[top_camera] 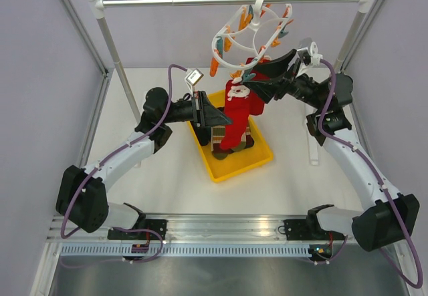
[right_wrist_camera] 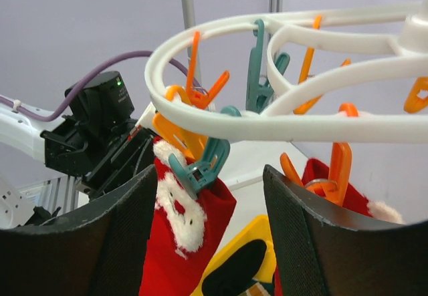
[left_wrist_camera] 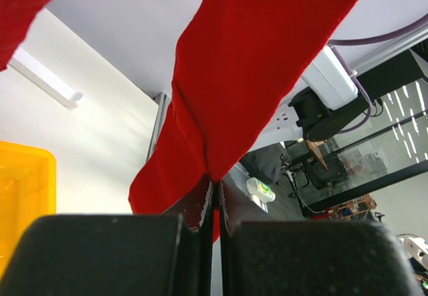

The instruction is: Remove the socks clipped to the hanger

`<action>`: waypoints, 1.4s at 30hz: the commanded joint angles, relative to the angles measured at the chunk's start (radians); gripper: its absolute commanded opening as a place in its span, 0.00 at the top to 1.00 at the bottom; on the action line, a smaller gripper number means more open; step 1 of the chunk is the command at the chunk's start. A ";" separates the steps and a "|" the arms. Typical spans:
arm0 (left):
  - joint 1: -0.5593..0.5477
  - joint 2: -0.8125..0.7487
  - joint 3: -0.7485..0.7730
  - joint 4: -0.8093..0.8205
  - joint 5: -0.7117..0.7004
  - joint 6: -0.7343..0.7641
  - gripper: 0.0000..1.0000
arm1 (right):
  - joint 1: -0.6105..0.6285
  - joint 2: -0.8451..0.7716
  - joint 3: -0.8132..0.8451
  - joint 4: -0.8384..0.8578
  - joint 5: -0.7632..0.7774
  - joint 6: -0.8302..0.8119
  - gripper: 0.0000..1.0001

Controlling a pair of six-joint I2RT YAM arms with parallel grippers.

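Note:
The white hanger (top_camera: 251, 32) hangs tilted from the metal rail, with orange and teal clips dangling from it. A red sock (top_camera: 239, 119) with a white Santa face hangs from a teal clip (right_wrist_camera: 200, 162) over the yellow tray. My left gripper (top_camera: 226, 117) is shut on this sock's lower part (left_wrist_camera: 247, 75). My right gripper (right_wrist_camera: 208, 172) is open, its fingers (right_wrist_camera: 127, 242) standing either side of the teal clip without touching it. A second red sock (right_wrist_camera: 321, 182) hangs from an orange clip (right_wrist_camera: 339, 166) just behind the right finger.
A yellow tray (top_camera: 231, 174) sits below the hanger with dark and patterned socks (top_camera: 231, 150) lying in it. The metal rail (top_camera: 200, 1) spans the back on two posts. Grey side walls close in the table on the left and right.

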 commanded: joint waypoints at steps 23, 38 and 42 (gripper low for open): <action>0.004 0.001 0.028 0.006 0.053 -0.051 0.98 | 0.023 0.083 0.008 0.406 0.008 0.218 0.36; 0.004 0.018 0.028 0.031 0.054 -0.059 0.98 | 0.040 0.078 0.003 0.370 0.039 0.212 0.81; 0.004 0.029 0.023 0.040 0.053 -0.063 0.98 | 0.048 0.070 0.000 0.345 0.054 0.186 0.89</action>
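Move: The teal clip on the red sock is some 3 cm above the right hand's open fingers, 2 cm left and a touch back. From the right hand, an orange clip on the same sock is about 6 cm left, level fore-and-aft and 4 cm up; the second red sock's clip is 8 cm forward, 1 cm left and 2 cm up. From the left hand, which already holds the sock, the teal clip is about 8 cm forward, 4 cm right and 13 cm up. Right hand rises about 3.5 cm, tipping fingers up, then pinches the teal clip while left keeps the sock. ##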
